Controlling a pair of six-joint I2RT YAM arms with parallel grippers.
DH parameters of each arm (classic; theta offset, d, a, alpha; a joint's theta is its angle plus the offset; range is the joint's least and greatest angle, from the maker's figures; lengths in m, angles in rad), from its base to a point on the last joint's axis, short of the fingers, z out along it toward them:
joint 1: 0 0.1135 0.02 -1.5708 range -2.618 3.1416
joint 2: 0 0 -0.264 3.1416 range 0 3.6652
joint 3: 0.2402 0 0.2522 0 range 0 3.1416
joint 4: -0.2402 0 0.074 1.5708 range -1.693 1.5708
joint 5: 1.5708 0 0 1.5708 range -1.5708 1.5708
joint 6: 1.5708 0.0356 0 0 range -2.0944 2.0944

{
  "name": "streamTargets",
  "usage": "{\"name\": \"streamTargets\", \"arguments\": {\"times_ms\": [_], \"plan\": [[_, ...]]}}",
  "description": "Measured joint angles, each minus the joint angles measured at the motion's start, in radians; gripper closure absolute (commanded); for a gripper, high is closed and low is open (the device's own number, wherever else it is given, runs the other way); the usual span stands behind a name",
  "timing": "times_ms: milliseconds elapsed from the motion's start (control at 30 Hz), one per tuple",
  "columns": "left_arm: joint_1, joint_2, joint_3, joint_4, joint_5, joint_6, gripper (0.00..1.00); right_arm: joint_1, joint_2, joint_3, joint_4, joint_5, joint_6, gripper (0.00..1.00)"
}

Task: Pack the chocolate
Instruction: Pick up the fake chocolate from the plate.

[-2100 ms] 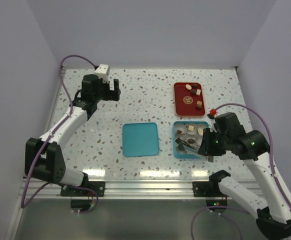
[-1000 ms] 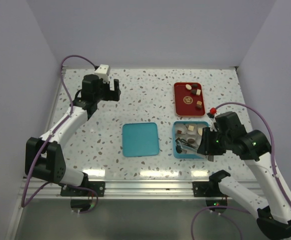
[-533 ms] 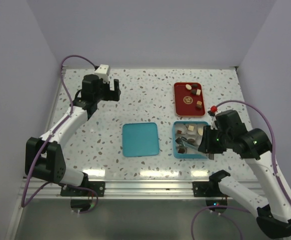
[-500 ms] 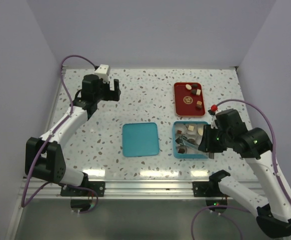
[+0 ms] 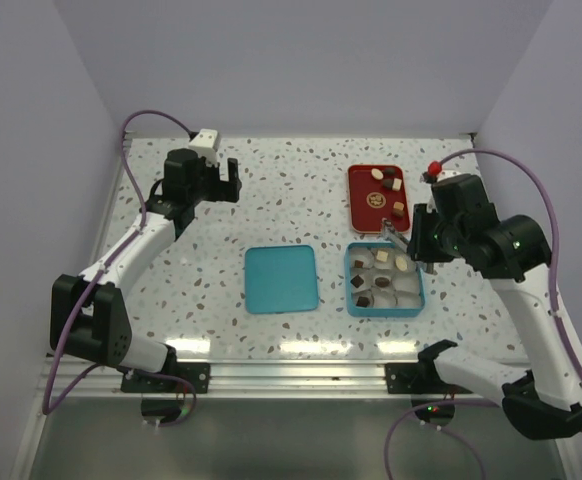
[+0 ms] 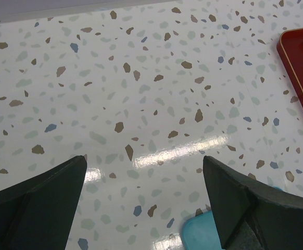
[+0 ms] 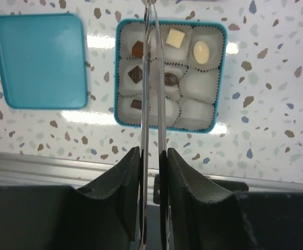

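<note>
Several pieces of chocolate (image 7: 135, 74) sit in paper cups inside the open teal box (image 7: 222, 78), dark ones at left and centre, cream ones (image 7: 201, 51) at the far side. More chocolate (image 5: 399, 208) lies on the red tray (image 5: 361, 215). My right gripper (image 5: 418, 243) hangs above the box's far edge, shut on metal tongs (image 7: 146, 94). Their blades (image 5: 396, 238) point toward the tray's near edge, and their tips leave the wrist view at the top. My left gripper (image 5: 216, 180) stands open over bare table at the far left, holding nothing.
The teal lid (image 5: 282, 278) lies flat left of the box (image 5: 416, 300). Its corner (image 6: 203, 234) shows in the left wrist view, with the tray's edge (image 6: 297, 67) at the right. The table's metal front rail (image 7: 63, 164) runs just below the box.
My right arm has risen and drawn back, pulling the tongs out of the box toward the red tray. The left arm has not moved.
</note>
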Motion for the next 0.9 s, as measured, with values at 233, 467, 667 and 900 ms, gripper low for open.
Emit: {"name": "streamTargets", "arguments": {"times_ms": [233,467,667,900], "plan": [[0.0,0.0,0.0,0.0,0.0,0.0,0.0,0.0,0.076,0.061,0.003,0.093,-0.042,0.71],[0.0,0.0,0.0,0.0,-0.001,0.0,0.0,-0.022,0.206,0.034,0.095,0.095,-0.101,0.71],[0.0,0.0,0.0,0.0,-0.012,0.0,0.0,-0.129,0.324,0.008,0.268,0.066,-0.161,0.71],[0.0,0.001,0.0,0.0,-0.014,0.0,0.0,-0.257,0.431,-0.024,0.451,0.014,-0.219,0.7]]}}
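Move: The likely target, the cream chocolate at the red plate's far right, lies about 30 cm ahead of the right gripper, 3 cm right and 24 cm below. A brown chocolate sits just left of it, straight ahead of the gripper; a tan one lies some 6 cm nearer than the cream. The teal box is below, its middle 4 cm ahead. From the left gripper the cream chocolate is about 41 cm right, 6 cm ahead, 15 cm below. Keep the tweezers gripped and carry the right hand forward about 17 cm, away from above the teal box towards the chocolates on the red plate. After a slight initial rise, let it sink to end some 7 cm lower, easing right late on, with the wrist rolled about 10 degrees so the tweezer tips swing right. ##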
